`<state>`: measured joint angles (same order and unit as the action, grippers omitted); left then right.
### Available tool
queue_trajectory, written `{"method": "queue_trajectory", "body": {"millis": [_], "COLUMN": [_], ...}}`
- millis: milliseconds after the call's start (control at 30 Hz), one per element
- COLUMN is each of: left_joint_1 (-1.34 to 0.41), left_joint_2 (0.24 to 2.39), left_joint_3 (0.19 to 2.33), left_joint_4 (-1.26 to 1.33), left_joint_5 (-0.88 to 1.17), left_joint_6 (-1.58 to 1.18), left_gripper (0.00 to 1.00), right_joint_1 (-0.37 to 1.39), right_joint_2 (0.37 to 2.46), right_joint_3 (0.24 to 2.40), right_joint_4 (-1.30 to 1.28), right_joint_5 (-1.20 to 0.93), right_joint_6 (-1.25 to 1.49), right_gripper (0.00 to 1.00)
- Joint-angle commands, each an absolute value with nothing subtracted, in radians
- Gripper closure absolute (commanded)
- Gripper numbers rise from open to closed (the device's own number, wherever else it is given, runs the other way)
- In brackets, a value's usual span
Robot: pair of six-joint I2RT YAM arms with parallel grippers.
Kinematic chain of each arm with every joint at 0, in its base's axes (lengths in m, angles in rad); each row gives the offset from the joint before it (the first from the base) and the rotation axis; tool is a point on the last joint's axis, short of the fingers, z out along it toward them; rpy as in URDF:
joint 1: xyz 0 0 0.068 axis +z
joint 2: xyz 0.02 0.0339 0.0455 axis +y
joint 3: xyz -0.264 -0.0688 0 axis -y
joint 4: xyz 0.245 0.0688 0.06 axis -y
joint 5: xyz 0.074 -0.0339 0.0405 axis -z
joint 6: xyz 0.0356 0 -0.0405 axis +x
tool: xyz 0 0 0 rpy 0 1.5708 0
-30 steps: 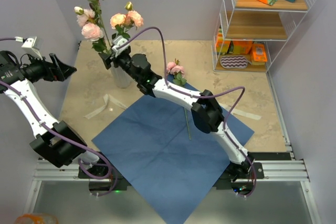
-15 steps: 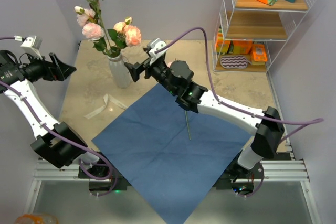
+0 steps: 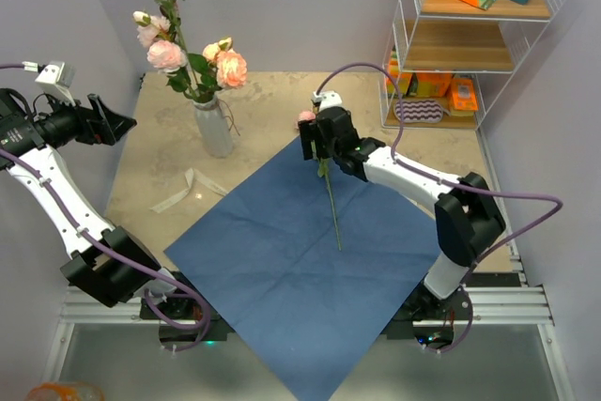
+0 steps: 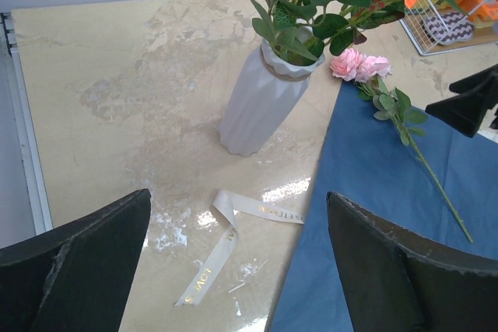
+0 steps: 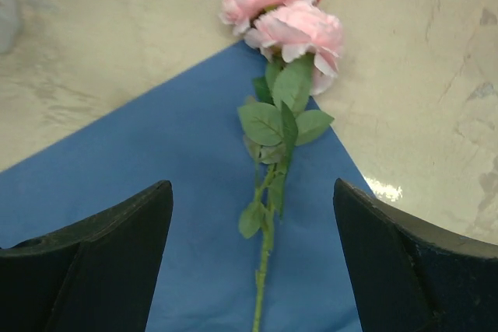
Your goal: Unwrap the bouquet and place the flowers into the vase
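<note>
The pale ribbed vase [image 3: 214, 129] [image 4: 261, 103] stands at the back left of the table and holds several pink flowers [image 3: 165, 52] on tall stems. One more rose [image 3: 329, 194] [image 5: 288, 17] [image 4: 359, 64] lies on the unfolded blue paper [image 3: 282, 269] [image 5: 156, 161], its blossoms just past the paper's far corner. My right gripper [image 3: 319, 149] [image 5: 253, 186] hangs open right above this rose's leafy stem, one finger to each side and neither touching it. My left gripper [image 3: 120, 122] [image 4: 239, 196] is raised at the far left, open and empty.
A beige ribbon [image 3: 183, 190] [image 4: 226, 235] lies on the table between the vase and the paper. Another strip [image 3: 439, 204] lies by the paper's right corner. A wire shelf [image 3: 470, 44] with boxes stands at the back right.
My right gripper has drawn away from the vase, leaving a rose stem standing in it, and swung right and down over the rose on the paper. The left arm has not moved.
</note>
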<state>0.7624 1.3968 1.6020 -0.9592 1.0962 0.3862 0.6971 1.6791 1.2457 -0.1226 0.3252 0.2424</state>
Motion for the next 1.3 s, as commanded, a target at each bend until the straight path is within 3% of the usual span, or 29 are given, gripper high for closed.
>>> {"method": "queue_trajectory", "body": {"millis": [0, 233, 533, 633, 667, 733, 867, 967, 1000, 1267], "left_joint_1": [0.764, 0.764, 0.764, 0.764, 0.764, 0.762, 0.764, 0.762, 0.762, 0.762], "left_joint_2": [1.379, 1.388, 1.388, 1.388, 1.388, 1.387, 1.385, 1.384, 1.384, 1.404], "left_joint_3": [1.634, 1.644, 1.644, 1.643, 1.644, 1.643, 1.646, 1.646, 1.646, 1.658], "left_joint_4": [-0.956, -0.976, -0.977, -0.976, -0.976, -0.977, -0.977, -0.98, -0.979, -0.982], "left_joint_5": [1.118, 1.12, 1.124, 1.12, 1.117, 1.112, 1.106, 1.103, 1.103, 1.097], "left_joint_6": [0.396, 0.425, 0.437, 0.442, 0.442, 0.443, 0.446, 0.446, 0.448, 0.446], "left_gripper": [0.01, 0.01, 0.01, 0.01, 0.01, 0.01, 0.01, 0.01, 0.01, 0.01], "right_joint_1": [0.68, 0.65, 0.623, 0.623, 0.621, 0.621, 0.618, 0.617, 0.614, 0.612], "right_joint_2": [1.779, 1.966, 2.025, 2.037, 2.039, 2.042, 2.045, 2.04, 2.033, 1.809], "right_joint_3": [1.304, 1.393, 1.396, 1.376, 1.37, 1.362, 1.359, 1.365, 1.367, 1.371], "right_joint_4": [-0.169, -0.219, -0.213, -0.195, -0.183, -0.178, -0.17, -0.175, -0.175, -0.158], "right_joint_5": [0.313, 0.304, 0.33, 0.305, 0.299, 0.281, 0.268, 0.264, 0.264, 0.264], "right_joint_6": [0.282, 0.278, 0.293, 0.302, 0.305, 0.317, 0.324, 0.325, 0.328, 0.342], "right_gripper": [0.13, 0.15, 0.21, 0.32, 0.42, 0.52, 0.63, 0.85, 0.97, 1.0]}}
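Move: The last flower lies almost under the open right hand: its leafy stem is about 14 cm down, 2 cm ahead and 1 cm to the right. Its pink blooms lie about 12 cm ahead and 3 cm left, the vase stands roughly 25 cm left and 5 cm ahead, and the middle of the blue paper is some 21 cm back, 1 cm left. From the left hand the leafy stem is about 44 cm right, 10 cm ahead and 31 cm lower. Down goes the open right hand, quickly, about 14 cm and a touch forward onto the leafy part of the flower's stem, its fingers tipping some 15 degrees steeper. It then stays low over the blue paper while the fingers shut, pinching the stem just below the leaves, and begins to rise by about a centimetre. ##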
